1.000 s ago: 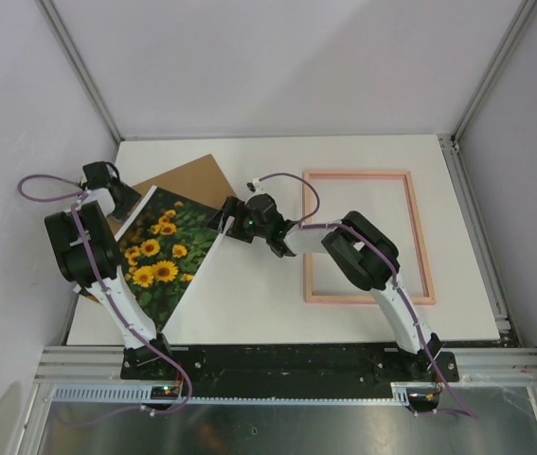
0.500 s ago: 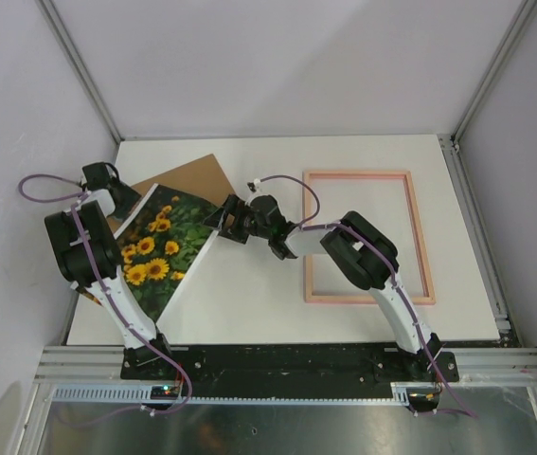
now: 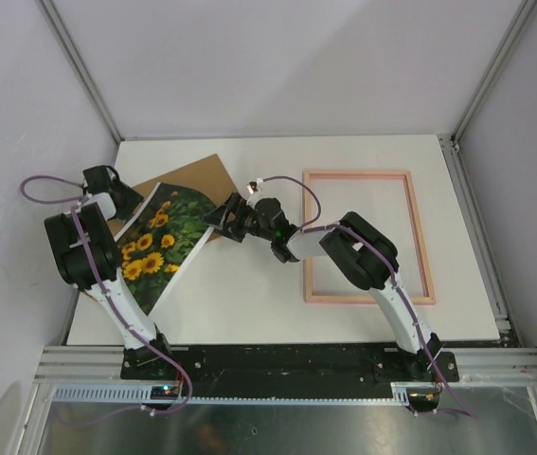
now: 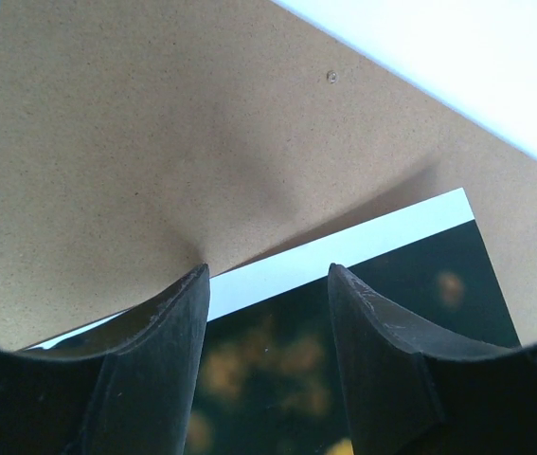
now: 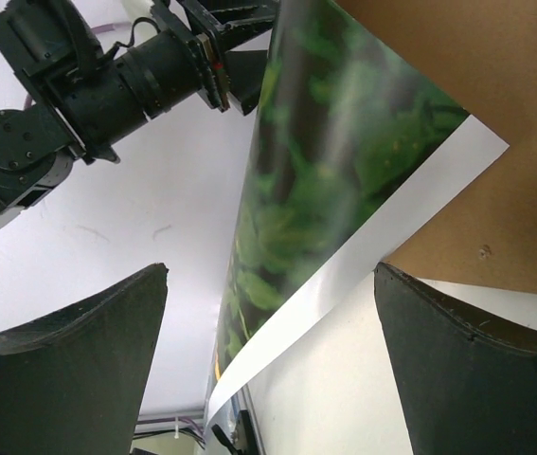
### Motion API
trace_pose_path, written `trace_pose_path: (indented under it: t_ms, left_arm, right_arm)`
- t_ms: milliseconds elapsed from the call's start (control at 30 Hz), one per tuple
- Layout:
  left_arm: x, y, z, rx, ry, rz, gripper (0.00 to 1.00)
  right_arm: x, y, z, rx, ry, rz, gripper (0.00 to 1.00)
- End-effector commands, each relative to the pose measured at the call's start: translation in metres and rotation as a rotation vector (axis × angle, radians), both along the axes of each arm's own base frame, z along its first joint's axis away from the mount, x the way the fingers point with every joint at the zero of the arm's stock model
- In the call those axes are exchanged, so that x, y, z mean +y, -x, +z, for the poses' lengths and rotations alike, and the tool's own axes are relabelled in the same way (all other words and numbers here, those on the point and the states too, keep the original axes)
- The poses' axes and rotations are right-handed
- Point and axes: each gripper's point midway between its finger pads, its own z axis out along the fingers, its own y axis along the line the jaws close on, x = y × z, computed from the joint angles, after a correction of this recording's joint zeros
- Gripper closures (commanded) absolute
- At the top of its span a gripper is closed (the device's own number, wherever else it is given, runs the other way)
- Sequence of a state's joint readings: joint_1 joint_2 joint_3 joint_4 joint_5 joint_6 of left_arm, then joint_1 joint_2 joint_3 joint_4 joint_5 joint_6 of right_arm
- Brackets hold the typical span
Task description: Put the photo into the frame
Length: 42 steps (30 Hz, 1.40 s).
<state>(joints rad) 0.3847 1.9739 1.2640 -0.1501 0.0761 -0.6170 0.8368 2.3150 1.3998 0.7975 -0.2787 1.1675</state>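
Note:
The photo, sunflowers on dark green, sits tilted at the left of the table, partly over a brown backing board. Its right edge curls up off the table. My left gripper is at the photo's far left corner. In the left wrist view its jaws stand apart, with the photo's white border and dark print showing between them. My right gripper is open at the photo's far right corner, and the raised edge runs between its fingers. The pale pink frame lies flat at the right with nothing inside it.
The brown board lies under the photo's far end and shows in the right wrist view as well. White enclosure walls stand close on the left and at the back. The right arm's elbow hangs over the inside of the frame.
The photo's right edge has swung left and up, so the print looks narrower. My right gripper has followed it upward. The left arm has hardly moved.

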Motion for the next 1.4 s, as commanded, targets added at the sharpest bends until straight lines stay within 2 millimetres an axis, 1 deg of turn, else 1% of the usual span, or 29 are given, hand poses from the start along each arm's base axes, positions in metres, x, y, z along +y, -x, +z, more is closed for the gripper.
trace_pose_path:
  t_ms: [0, 200, 367, 533, 633, 800, 933, 1033, 1200, 1367]
  left_arm:
    - [-0.026, 0.036, -0.024, 0.122, 0.089, -0.034, 0.41]
    - [-0.032, 0.044, -0.017, 0.112, 0.099, -0.042, 0.41]
    - [-0.035, 0.047, -0.009, 0.096, 0.095, -0.047, 0.41]
    - [-0.04, 0.053, -0.008, 0.096, 0.111, -0.047, 0.41]
    - [-0.044, 0.058, -0.008, 0.097, 0.12, -0.049, 0.41]
    - [-0.05, 0.063, -0.003, 0.087, 0.128, -0.054, 0.41]
    - [-0.055, 0.066, 0.003, 0.073, 0.134, -0.066, 0.42]
    - [-0.061, 0.069, 0.006, 0.067, 0.14, -0.079, 0.42]
    - [-0.069, 0.077, 0.004, 0.077, 0.151, -0.085, 0.42]
    - [-0.073, 0.083, 0.004, 0.077, 0.154, -0.089, 0.42]
  right_arm:
    - [0.003, 0.007, 0.046, -0.074, -0.127, 0.014, 0.05]
    - [0.001, 0.01, 0.064, -0.095, -0.177, 0.01, 0.06]
    - [-0.004, 0.011, 0.071, -0.088, -0.194, -0.008, 0.06]
    - [-0.012, 0.013, 0.077, -0.081, -0.206, -0.033, 0.07]
    - [-0.019, 0.011, 0.08, -0.071, -0.215, -0.063, 0.07]
    - [-0.026, 0.005, 0.093, -0.08, -0.223, -0.099, 0.07]
    - [-0.028, 0.003, 0.096, -0.073, -0.226, -0.112, 0.07]
    - [-0.027, 0.004, 0.094, -0.057, -0.232, -0.109, 0.07]
    - [-0.025, 0.011, 0.093, -0.029, -0.268, -0.095, 0.08]
    - [-0.027, 0.018, 0.1, -0.03, -0.271, -0.095, 0.08]
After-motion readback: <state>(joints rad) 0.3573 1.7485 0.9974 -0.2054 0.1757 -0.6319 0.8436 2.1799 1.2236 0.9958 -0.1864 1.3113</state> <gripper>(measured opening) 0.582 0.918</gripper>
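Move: The left hand is down on the photo's left edge near its far corner, over the brown board. The photo's middle lies about 15 cm back and 6 cm right of it, the board's middle some 7 cm back and 10 cm right. From the raised right hand, already at the photo's right edge with fingers wide, the photo's middle is roughly 15 cm left, 10 cm back and 7 cm below; the board's middle is about 11 cm left, 2 cm back and 9 cm below. Keeping its half-open fingertips down on the photo's edge and the board, the left hand drags steadily back towards the robot and to its right, about 9 cm along the table at an even height. The right hand meanwhile rises about 6 cm, easing some 2 cm right and rolling about 10 degrees, fingers still wide, with one fingertip kept at the photo's right edge near its far corner to lift it, and the rise levels off towards the end. ##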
